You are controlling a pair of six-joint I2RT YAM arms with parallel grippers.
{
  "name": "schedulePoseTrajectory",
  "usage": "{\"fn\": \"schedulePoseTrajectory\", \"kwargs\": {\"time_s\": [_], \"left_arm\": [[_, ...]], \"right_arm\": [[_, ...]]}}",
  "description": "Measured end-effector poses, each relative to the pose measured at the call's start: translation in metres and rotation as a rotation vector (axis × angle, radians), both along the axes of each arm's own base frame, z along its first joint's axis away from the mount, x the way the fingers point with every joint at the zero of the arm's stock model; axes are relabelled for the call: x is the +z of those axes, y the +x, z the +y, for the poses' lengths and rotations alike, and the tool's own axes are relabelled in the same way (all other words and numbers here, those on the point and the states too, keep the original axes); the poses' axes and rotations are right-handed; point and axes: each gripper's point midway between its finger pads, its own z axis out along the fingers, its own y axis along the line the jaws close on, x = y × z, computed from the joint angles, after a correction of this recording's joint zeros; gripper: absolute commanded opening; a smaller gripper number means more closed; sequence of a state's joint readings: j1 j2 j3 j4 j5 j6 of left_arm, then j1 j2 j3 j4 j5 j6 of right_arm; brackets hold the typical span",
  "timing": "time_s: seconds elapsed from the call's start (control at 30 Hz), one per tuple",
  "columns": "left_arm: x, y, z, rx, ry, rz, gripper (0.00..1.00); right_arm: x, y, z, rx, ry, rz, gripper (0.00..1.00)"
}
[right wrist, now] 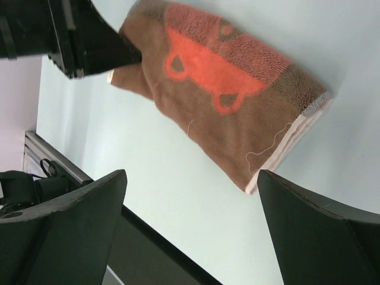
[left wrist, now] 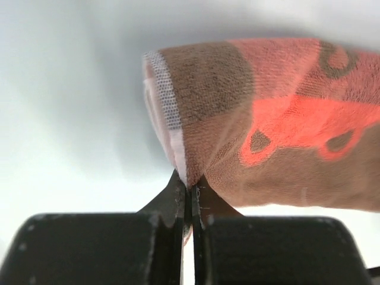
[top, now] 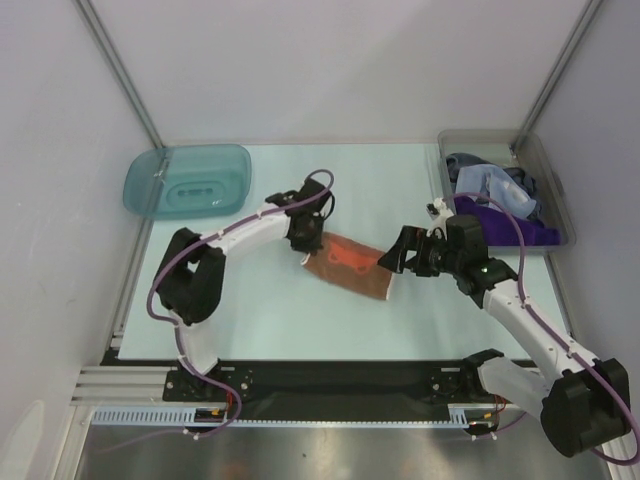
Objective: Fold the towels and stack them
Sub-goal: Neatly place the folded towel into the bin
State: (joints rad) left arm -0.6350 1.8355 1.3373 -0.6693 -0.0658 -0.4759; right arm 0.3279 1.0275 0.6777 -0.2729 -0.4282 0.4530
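An orange-brown towel [top: 348,266] with red print lies folded on the pale table, near the middle. My left gripper [top: 308,240] is shut on its left edge; in the left wrist view the fingertips [left wrist: 190,185] pinch the cloth [left wrist: 267,119] where the layers meet. My right gripper [top: 388,256] stands open just off the towel's right end. In the right wrist view the jaws [right wrist: 191,175] are spread wide with nothing between them, and the towel [right wrist: 225,89] lies ahead of them, its corner near the right finger. More towels are piled in the bin: purple [top: 500,215], grey-blue [top: 468,164] and pale blue [top: 490,182].
The clear grey bin [top: 561,195] stands at the back right of the table. A teal plastic tray [top: 187,180] stands upright at the back left. White walls enclose the table on three sides, and a black rail [top: 330,380] runs along the near edge.
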Motion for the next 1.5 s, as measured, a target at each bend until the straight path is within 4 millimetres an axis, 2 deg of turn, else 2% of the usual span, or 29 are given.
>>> {"fn": "schedulePoseTrajectory", "kwargs": {"time_s": [0.13,0.27,0.47,0.5,0.67,1.07,1.33,1.5], "left_arm": [[0.024,0.035,0.002,0.032,0.056,-0.047,0.00],[0.045,0.071,0.019,0.079,0.113,-0.084,0.00],[0.079,0.128,0.059,0.163,0.183,-0.155,0.00],[0.081,0.139,0.071,0.187,0.196,-0.162,0.00],[0.097,0.170,0.117,0.254,0.248,-0.206,0.00],[0.105,0.205,0.231,0.408,0.383,-0.259,0.00],[0.113,0.221,0.280,0.486,0.427,-0.322,0.00],[0.097,0.228,0.303,0.513,0.454,-0.307,0.00]], "right_arm": [[0.013,0.005,0.000,-0.010,0.000,-0.025,1.00],[0.019,0.009,-0.002,-0.023,-0.005,-0.038,1.00],[0.022,0.018,-0.002,-0.027,-0.027,-0.042,1.00],[0.021,0.020,-0.002,-0.027,-0.033,-0.041,1.00],[0.008,0.027,-0.001,-0.019,-0.066,-0.009,1.00],[-0.013,0.039,0.001,-0.004,-0.107,0.032,1.00],[-0.025,0.044,-0.002,-0.009,-0.136,0.047,1.00],[-0.026,0.046,-0.003,-0.011,-0.141,0.044,1.00]]}}
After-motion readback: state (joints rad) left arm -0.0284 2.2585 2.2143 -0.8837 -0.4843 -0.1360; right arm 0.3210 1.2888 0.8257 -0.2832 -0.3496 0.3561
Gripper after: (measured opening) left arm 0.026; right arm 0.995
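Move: Forward and well to the left of the left hand, which already pinches the brown-and-red towel by its left edge, the empty teal bin's middle lies some 25 cm ahead and 38 cm left, a little lower than the fingertips. The towel's middle is about 11 cm to this hand's right and 3 cm nearer the base, slightly below it. For the open right hand, the teal bin is roughly 30 cm ahead, 60 cm left and 10 cm lower. Carrying the pinched towel towards the teal bin, the left hand first pulls forward and up, then swings left, about 30 cm left, 23 cm forward and 10 cm higher in all, dipping slightly at the end over the bin. Its wrist turns some 30 degrees counter-clockwise, its left side rising, while the fingers keep their grip. The right hand, wide open, eases forward about 5 cm, first rising slightly, then sinking. ##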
